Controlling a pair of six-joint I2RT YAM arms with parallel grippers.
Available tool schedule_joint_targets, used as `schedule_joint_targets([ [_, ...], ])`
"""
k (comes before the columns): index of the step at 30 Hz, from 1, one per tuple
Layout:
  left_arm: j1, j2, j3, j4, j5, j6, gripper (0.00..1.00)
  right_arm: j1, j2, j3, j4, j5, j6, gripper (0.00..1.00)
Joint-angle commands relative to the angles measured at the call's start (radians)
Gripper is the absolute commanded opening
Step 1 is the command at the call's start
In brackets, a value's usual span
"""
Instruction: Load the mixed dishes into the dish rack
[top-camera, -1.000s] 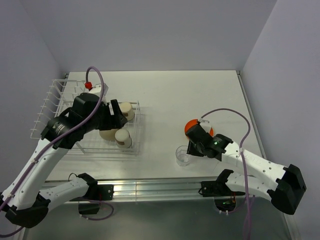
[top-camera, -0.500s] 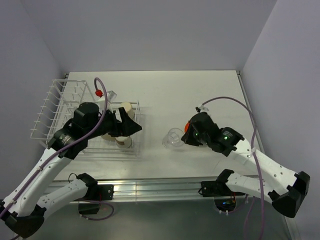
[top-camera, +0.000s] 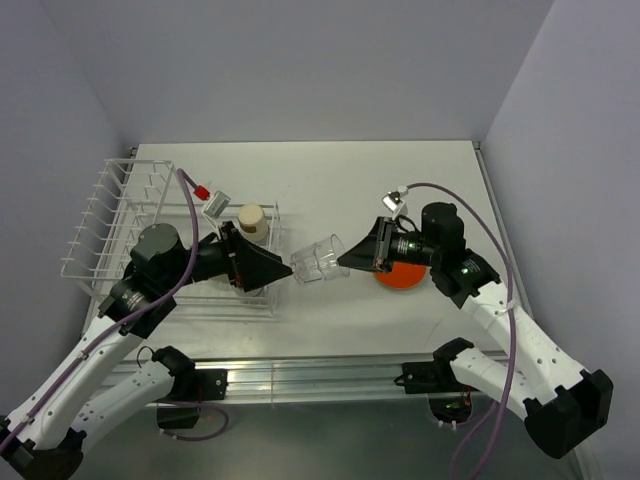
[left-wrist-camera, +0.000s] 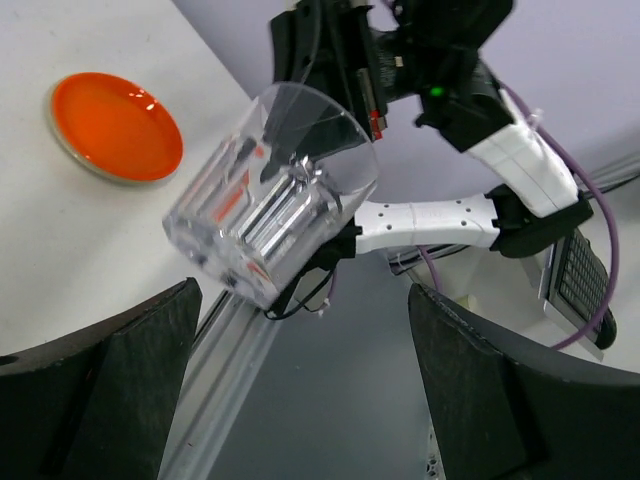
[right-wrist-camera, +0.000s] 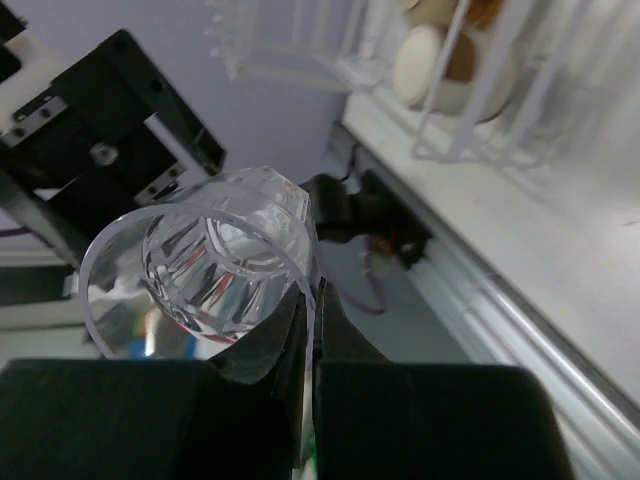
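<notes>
The small clear glass (top-camera: 318, 260) hangs tilted in the air over the table's middle. My right gripper (top-camera: 345, 262) is shut on its rim, one finger inside and one outside (right-wrist-camera: 310, 290). My left gripper (top-camera: 284, 270) faces the glass's base from the left, open, its fingers (left-wrist-camera: 150, 340) wide apart and not touching it. The orange plate (top-camera: 398, 276) lies flat on the table, partly under my right arm. The white dish rack (top-camera: 110, 215) stands at the left with a cream cup (top-camera: 252, 218) in its basket; my left arm hides the other dishes there.
The rack's upright plate slots (top-camera: 95, 200) hold nothing. The basket's wire wall (right-wrist-camera: 450, 100) shows in the right wrist view with cream dishes (right-wrist-camera: 425, 60) behind it. A metal rail (top-camera: 300, 375) runs along the table's near edge.
My right gripper shut on the glass, lifted it off the table and carried it left. My left gripper swung right from above the rack toward it and opened wider.
</notes>
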Motion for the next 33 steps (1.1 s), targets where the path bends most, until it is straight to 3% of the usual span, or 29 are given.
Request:
schedule_joint_targets([
  [1,-0.001,-0.010,0.023,0.080,0.069,0.022,0.91,-0.007,-0.024,-0.076,0.395,-0.278,0.235,0.00],
  [3,0.001,-0.010,0.018,0.089,0.081,0.022,0.92,-0.007,-0.020,-0.125,0.554,-0.322,0.313,0.00],
  [10,0.001,-0.010,-0.039,0.227,0.140,-0.051,0.94,-0.004,0.031,-0.158,0.807,-0.366,0.518,0.00],
  [28,-0.013,-0.001,-0.048,0.381,0.115,-0.166,0.94,0.064,0.134,-0.056,0.717,-0.295,0.417,0.00],
  [33,-0.011,-0.024,-0.042,0.350,0.107,-0.159,0.95,0.064,0.138,-0.046,0.672,-0.284,0.376,0.00],
])
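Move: About 8 cm to the right of the open left hand, some 3 cm farther out and a few cm lower, is the middle of the clear tumbler. The right hand already pinches its rim, with that middle about 6 cm to its left and slightly above. The orange plate lies 13 cm ahead of the right hand, 12 cm to its right and about 27 cm down. An upturned cup stands in the rack 12 cm ahead of the left hand, 12 cm left and 28 cm below. Bringing the tumbler base-first towards the waiting left fingers, the right hand swings back and left, then rises about 6 cm, its fingertips tipping up and turning counter-clockwise some 20 degrees while keeping the rim pinched. The left hand stays wide open, lifts about 4 cm while easing back, and tips its fingers up a little. ##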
